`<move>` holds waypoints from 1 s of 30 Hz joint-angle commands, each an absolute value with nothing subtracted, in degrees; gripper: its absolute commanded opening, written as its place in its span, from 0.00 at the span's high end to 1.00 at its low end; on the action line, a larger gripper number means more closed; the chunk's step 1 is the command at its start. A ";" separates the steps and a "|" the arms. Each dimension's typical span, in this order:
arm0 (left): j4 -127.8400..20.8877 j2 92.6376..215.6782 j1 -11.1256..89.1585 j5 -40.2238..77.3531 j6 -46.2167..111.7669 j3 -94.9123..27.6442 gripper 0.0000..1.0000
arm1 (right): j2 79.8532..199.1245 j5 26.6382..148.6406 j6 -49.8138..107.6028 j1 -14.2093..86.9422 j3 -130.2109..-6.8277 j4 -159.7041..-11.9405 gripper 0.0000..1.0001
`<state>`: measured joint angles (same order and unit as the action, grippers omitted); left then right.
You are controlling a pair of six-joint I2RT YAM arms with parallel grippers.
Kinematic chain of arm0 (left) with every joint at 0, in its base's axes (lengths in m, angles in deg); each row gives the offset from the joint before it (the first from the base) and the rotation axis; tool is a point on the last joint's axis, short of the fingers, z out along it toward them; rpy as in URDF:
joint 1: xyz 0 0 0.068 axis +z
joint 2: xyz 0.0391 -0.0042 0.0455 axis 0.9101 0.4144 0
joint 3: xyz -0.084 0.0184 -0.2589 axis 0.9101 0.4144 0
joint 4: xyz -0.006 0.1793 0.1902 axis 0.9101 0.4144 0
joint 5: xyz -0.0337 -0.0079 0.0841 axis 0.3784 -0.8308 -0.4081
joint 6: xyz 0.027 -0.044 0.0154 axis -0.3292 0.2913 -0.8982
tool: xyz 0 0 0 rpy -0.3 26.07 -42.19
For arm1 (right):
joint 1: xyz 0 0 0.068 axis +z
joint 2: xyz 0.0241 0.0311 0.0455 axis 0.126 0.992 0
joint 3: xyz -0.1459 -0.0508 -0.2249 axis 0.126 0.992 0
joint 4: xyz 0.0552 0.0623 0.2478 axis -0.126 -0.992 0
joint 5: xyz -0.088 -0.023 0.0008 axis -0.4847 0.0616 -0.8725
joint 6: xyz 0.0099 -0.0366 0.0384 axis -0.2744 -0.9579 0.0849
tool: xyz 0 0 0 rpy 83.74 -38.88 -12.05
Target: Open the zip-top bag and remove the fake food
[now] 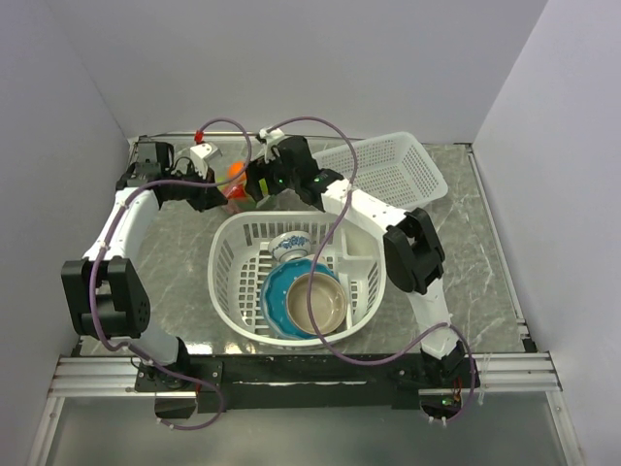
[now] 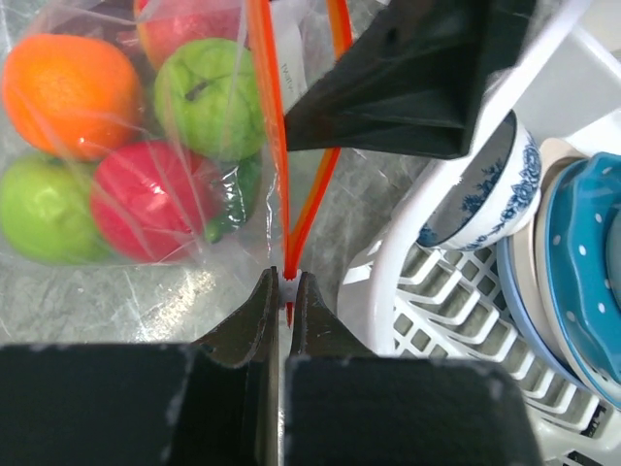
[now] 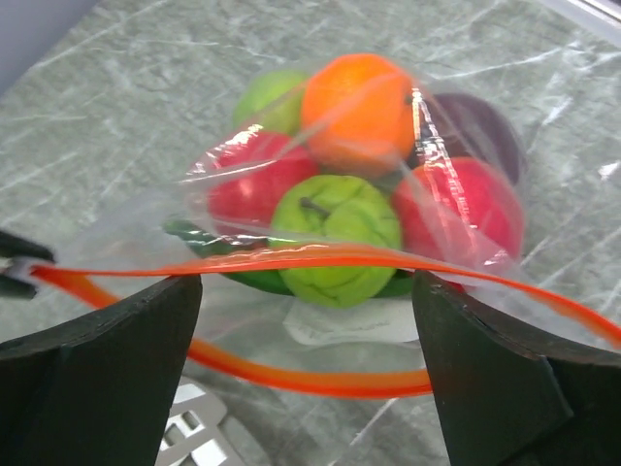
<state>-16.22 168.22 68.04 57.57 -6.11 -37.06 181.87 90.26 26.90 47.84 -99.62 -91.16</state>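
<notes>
The zip-top bag (image 1: 236,190) lies on the marble table behind the basket. Its orange zip strip (image 3: 291,260) is parted into two bands, so the mouth gapes. Inside sits the fake food (image 3: 335,218): an orange piece, three green, two red and a dark maroon one (image 2: 213,97). My left gripper (image 2: 288,291) is shut on the end of the zip strip at the bag's corner. My right gripper (image 3: 309,320) is open, one black finger on each side of the mouth, with both orange bands running across between them. One of its fingers (image 2: 388,87) shows just over the strip in the left wrist view.
A white oval basket (image 1: 228,282) stands right in front of the bag and holds a blue-and-white bowl (image 1: 291,245), a teal dish and a beige bowl (image 1: 315,303). A white mesh tray (image 1: 408,160) lies at the back right. Walls close in the back and sides.
</notes>
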 commanded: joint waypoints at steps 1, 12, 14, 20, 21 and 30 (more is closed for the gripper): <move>-14.20 165.32 67.71 61.80 -6.76 -38.63 0.93 | 183.12 87.56 25.16 47.76 -103.98 -91.47 0.00; -33.53 176.81 77.28 58.73 14.05 -54.50 0.03 | 187.96 85.27 25.59 47.76 -108.29 -97.09 0.00; -34.49 183.47 78.17 55.14 15.04 -57.69 0.03 | 187.52 85.62 25.95 47.76 -106.72 -97.44 0.00; -36.35 199.21 75.46 49.33 13.90 -65.60 0.01 | 183.83 86.24 27.35 47.67 -101.34 -96.73 0.00; -35.91 200.99 75.19 49.50 14.16 -68.40 0.01 | 184.26 86.15 27.35 47.67 -102.21 -97.70 0.00; -28.87 209.09 71.32 61.95 10.48 -72.74 0.03 | 191.91 86.06 28.23 47.05 -112.33 -107.12 0.00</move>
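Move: The far green apple, at the bag's closed end, lies about 15 cm ahead of the left hand, 2 cm to its left and 11 cm below; the orange is about 16 cm ahead, 1 cm right, 12 cm below. For the right hand, the near green fruit is roughly 3 cm ahead, 1 cm left, 6 cm below, with the orange some 9 cm ahead and 4 cm left. The white basket's middle is about 15 cm back and 10 cm right of the right hand. The left fingers let go of the orange zip's end by opening wide, then swing up and over forward-left before dropping steeply and slightly back right to the bag's closed end, ending some 19 cm forward and 11 cm lower, turned about 20 degrees counter-clockwise. The right fingers stay spread at the bag's mouth, sinking about 6 cm towards the green fruit as they tip farther down. ##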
